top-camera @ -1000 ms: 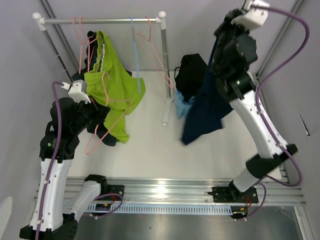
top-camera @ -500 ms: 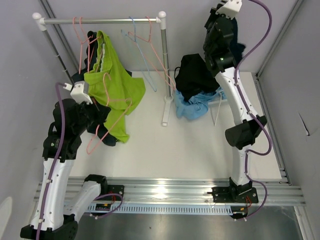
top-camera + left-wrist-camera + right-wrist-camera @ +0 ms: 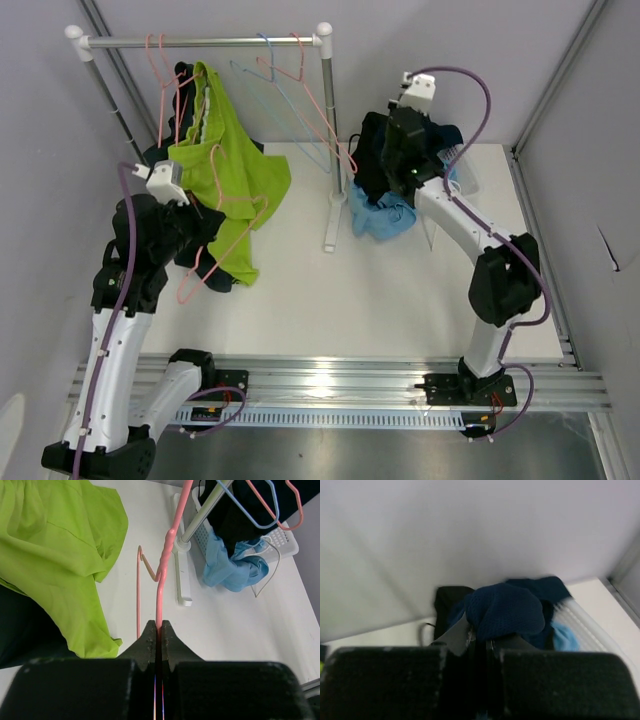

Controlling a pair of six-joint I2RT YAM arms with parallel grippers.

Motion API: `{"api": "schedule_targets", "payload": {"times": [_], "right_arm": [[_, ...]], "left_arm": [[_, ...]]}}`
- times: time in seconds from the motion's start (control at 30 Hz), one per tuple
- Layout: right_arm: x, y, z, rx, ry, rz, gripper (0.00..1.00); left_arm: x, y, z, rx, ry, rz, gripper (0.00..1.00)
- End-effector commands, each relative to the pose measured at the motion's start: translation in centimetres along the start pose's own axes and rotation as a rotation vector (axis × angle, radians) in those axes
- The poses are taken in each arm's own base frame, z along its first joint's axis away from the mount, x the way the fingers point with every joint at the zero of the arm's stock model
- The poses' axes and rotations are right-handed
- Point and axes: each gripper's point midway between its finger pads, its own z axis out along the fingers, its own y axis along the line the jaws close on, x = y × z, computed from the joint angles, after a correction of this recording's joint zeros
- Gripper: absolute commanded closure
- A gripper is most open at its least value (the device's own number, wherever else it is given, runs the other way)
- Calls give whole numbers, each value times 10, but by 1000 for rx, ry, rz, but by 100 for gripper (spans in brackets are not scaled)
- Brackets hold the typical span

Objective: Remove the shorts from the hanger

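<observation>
My left gripper point(image 3: 158, 630) point(image 3: 203, 232) is shut on the wire of a pink hanger point(image 3: 162, 575) point(image 3: 225, 240) near the rail's left end. Lime green shorts point(image 3: 228, 165) point(image 3: 55, 545) hang from the rail beside that hanger, with dark shorts point(image 3: 183, 95) behind them. My right gripper point(image 3: 480, 640) point(image 3: 394, 170) is shut on navy shorts point(image 3: 506, 609) point(image 3: 447, 135), low over the white basket point(image 3: 462, 178). Black shorts point(image 3: 376, 148) point(image 3: 447, 602) and light blue shorts point(image 3: 382, 217) point(image 3: 230, 569) point(image 3: 565, 636) lie heaped in that basket.
The clothes rail point(image 3: 205, 42) spans the back left, and its right post point(image 3: 327, 140) stands on a foot point(image 3: 181, 580) next to the basket. Empty blue and pink hangers point(image 3: 285, 90) dangle from the rail. Grey walls close in at the back and at both sides.
My right arm has swung from high at the back right down to the basket, bringing the navy shorts onto the pile. The empty hangers have swung. My left arm has barely moved.
</observation>
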Motion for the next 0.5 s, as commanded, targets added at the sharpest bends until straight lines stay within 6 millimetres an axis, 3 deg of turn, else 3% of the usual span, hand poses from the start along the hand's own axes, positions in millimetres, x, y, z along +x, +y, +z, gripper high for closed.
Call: {"api": "schedule_targets", "payload": {"times": [0.0,0.03,0.07,0.13,0.17,0.2,0.23,0.27,0.3,0.33,0.37,0.43,0.47], "right_arm": [[-8,-76,-7,251,-75,115,100],[5,-94,-5,308,-60,143,100],[39,-114,-11,381,10,98,100],[69,-133,-12,437,71,166,100],[85,-152,-9,470,116,170,89],[111,-152,-10,419,224,152,42],[124,-156,-10,406,272,152,18],[134,-163,-10,406,302,157,1],[138,-163,-12,392,321,152,1],[146,-162,-16,378,343,137,1],[138,-163,-20,370,338,148,1],[142,-163,-35,358,364,148,1],[125,-163,-44,338,338,173,0]], "left_arm": [[-13,-8,-3,36,-51,4,100],[-13,-9,-2,38,-48,3,100],[-12,-9,-1,35,-43,1,100],[-18,-11,-1,35,-51,4,100],[-19,-11,-1,31,-53,6,100],[-28,-13,-4,25,-70,13,100],[-31,-14,-4,22,-75,16,100],[-34,-14,-1,14,-76,19,100],[-38,-13,0,5,-78,22,100],[-54,-18,-5,6,-114,32,100],[-57,-16,2,-6,-104,31,100],[-74,-20,5,-8,-126,34,100],[-83,-23,11,-6,-128,34,100]]}}
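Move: The basket's middle lies almost straight below the right hand, which already holds the navy shorts: about 32 cm down and 3 cm to its right. The black shorts lie 2 cm farther out and 5 cm to the left, some 27 cm below; the light blue shorts are 8 cm back and 4 cm left, 30 cm below. From the left hand, the basket is roughly 25 cm ahead and 42 cm right, 28 cm below. Right hand lowers navy shorts 18 cm, 16 right across the basket, opening wide; left lifts its pink hanger. ##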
